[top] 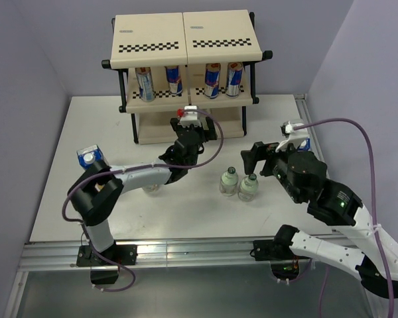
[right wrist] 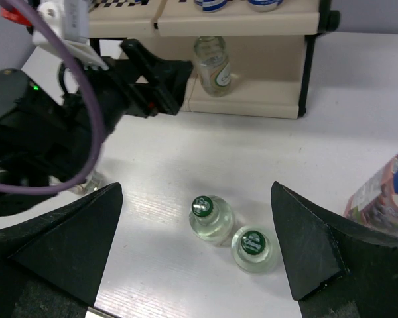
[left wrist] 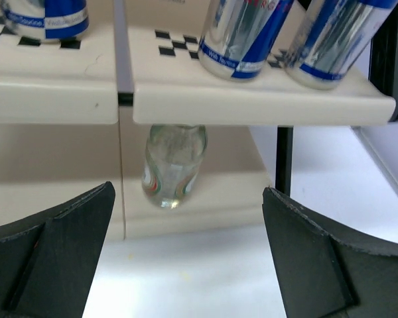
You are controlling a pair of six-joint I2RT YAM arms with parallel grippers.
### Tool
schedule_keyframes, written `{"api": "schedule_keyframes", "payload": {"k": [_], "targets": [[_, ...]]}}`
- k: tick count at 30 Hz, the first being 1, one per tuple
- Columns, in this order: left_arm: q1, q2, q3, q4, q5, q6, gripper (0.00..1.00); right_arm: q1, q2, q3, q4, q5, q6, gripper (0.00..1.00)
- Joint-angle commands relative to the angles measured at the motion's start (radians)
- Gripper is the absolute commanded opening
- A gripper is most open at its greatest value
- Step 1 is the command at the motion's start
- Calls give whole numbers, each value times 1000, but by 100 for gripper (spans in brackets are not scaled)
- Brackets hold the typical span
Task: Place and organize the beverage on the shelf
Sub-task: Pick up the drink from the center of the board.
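The shelf (top: 186, 41) stands at the back with several silver-blue-red cans (top: 212, 79) on its middle tier. One clear bottle (left wrist: 172, 165) stands on the bottom tier under the cans (left wrist: 242, 40). My left gripper (top: 189, 131) hovers open just in front of that tier, and the clear bottle shows between its jaws in the left wrist view (left wrist: 188, 225). Two green-capped bottles (right wrist: 212, 217) (right wrist: 252, 248) stand upright side by side on the table. My right gripper (right wrist: 196, 199) hangs open above them, holding nothing; it is to their right in the top view (top: 255, 158).
Another clear bottle (top: 152, 189) stands by the left forearm. A carton (right wrist: 385, 199) sits at the right, partly cut off by the frame edge. The left arm's purple cable (top: 212, 149) loops in front of the shelf. The shelf's black post (left wrist: 284, 159) stands right of the left gripper.
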State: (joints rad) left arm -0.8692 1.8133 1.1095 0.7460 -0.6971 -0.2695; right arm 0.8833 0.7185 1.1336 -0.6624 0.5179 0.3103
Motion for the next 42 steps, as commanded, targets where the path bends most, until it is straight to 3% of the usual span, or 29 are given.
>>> {"api": "schedule_keyframes", "payload": {"k": [1, 7, 14, 20, 27, 36, 40, 42], "targets": [[-28, -107, 50, -339, -24, -138, 99, -7, -37, 49, -58, 62, 24, 99], [-146, -204, 87, -635, 59, -168, 99, -7, -65, 40, -141, 62, 29, 99], [-272, -279, 93, -772, 151, -178, 100, -7, -96, 28, -197, 22, 61, 98], [-323, -246, 93, -791, 142, -197, 98, -7, -94, -1, -217, 7, 75, 97], [-346, -213, 64, -688, 163, -182, 95, -7, -108, -8, -223, -7, 75, 97], [-344, -109, 90, -633, 159, -183, 78, -7, -123, -18, -213, -30, 73, 97], [-344, -68, 107, -616, 140, -183, 64, -7, -139, -24, -197, -71, 67, 96], [-344, -63, 98, -587, 133, -180, 64, -7, -145, -26, -191, -79, 61, 96]]}}
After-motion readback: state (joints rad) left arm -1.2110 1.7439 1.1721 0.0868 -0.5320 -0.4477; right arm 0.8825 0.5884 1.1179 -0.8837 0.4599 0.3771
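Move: From the left hand, the drink to take is the left one of the two green-capped bottles standing together: about 16 cm back, 11 cm to the right, and its middle some 13 cm below. The right bottle stands about 18 cm back and 17 cm right. The shelf bottle is about 10 cm ahead, 2 cm right and 11 cm lower. From the right hand, the left bottle lies roughly 2 cm ahead, 6 cm left and 26 cm below. Draw the left gripper, open and empty, back from the shelf some 18 cm and about 10 cm to the right towards the left bottle, tipping the fingers down and swinging them clockwise. Then sink around its neck, one finger passing between the two bottles, while closing by about a third. Let the right hand ease back, right and down a few centimetres, clear of the bottles. ##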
